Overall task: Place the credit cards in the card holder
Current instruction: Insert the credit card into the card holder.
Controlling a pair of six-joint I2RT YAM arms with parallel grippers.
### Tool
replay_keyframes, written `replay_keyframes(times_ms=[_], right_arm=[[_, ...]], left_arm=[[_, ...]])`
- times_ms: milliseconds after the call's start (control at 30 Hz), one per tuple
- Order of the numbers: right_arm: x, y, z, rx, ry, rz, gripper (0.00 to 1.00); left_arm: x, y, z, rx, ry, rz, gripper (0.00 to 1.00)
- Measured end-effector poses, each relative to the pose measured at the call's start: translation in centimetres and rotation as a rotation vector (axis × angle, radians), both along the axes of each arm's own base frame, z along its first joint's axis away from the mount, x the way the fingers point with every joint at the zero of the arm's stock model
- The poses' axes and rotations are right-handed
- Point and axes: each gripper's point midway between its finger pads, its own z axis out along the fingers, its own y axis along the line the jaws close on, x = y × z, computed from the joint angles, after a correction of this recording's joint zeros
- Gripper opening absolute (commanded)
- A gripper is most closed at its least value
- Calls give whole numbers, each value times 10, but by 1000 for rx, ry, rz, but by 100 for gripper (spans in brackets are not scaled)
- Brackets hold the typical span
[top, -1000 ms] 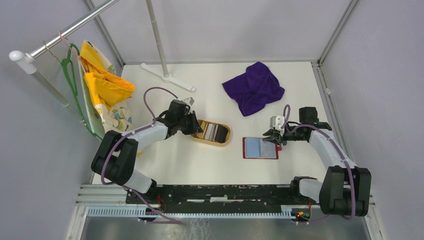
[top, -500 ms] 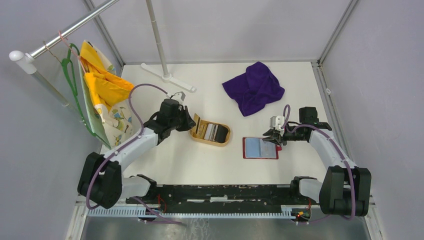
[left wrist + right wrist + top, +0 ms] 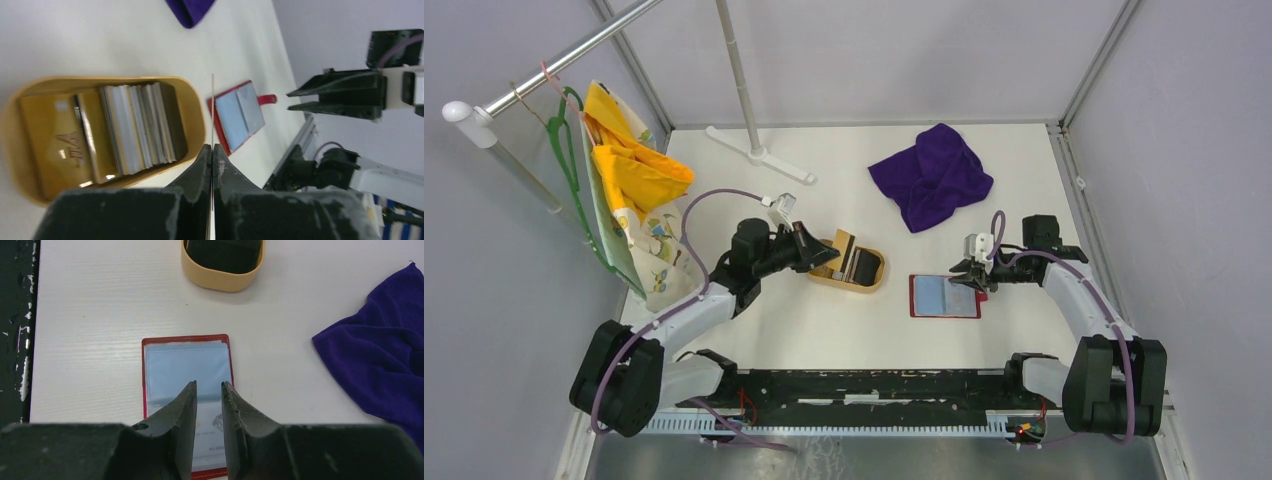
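Observation:
A stack of grey, white and dark credit cards (image 3: 135,125) stands on edge in the tan oval tray (image 3: 854,283). My left gripper (image 3: 212,150) is shut on one thin card (image 3: 212,100), seen edge-on, and holds it above the tray's left end (image 3: 836,247). The red card holder (image 3: 944,296) lies open on the table right of the tray, its clear pockets facing up (image 3: 185,365). My right gripper (image 3: 209,385) hovers over the holder's right part. Its jaws are slightly apart, with nothing between them.
A crumpled purple cloth (image 3: 932,175) lies at the back right. A white stand base (image 3: 759,155) and pole rise at the back. Yellow patterned fabric (image 3: 629,170) hangs from a rail on the left, beside my left arm.
My left gripper closed on a card at the tray's left end and drew it up. The right arm has not moved.

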Motion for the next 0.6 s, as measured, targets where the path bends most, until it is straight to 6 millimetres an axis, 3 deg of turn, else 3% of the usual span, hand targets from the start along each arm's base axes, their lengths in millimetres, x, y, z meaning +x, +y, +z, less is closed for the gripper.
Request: replay_keyframes(times_ms=[133,367,600], right_arm=[[-1,0,-1,2,3,1,31],[-1,0,-1,-4,2,0,30],[4,-12,-14,-96,-35,-34,30]], left_arm=[[-18,-24,0,-111,20,-54,2],[-79,-102,13,-167,-27,-220,2],[-79,-133,-17,-145,22,-160,2]])
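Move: The left hand, holding the gold card, has the open card holder some 25 cm to its right, about 4 cm nearer the base and roughly 14 cm lower. The card box lies beneath it, about 2 cm ahead and 2 cm right, 12 cm down. The purple cloth is some 27 cm ahead and 25 cm right, 13 cm below. From the right hand the card holder is nearly straight below: 11 cm down, 2 cm left, 1 cm back. Rightwards and back the left hand swings, about 13 cm right and 8 cm back, carrying the pinched gold card away from the card box towards the card holder. It rises slightly on the way, then the backward travel stops and it goes on right while sinking some 3 cm, the wrist turned about 10 degrees clockwise. At the last the right hand, fingers steadily part-open, starts easing down and right. ##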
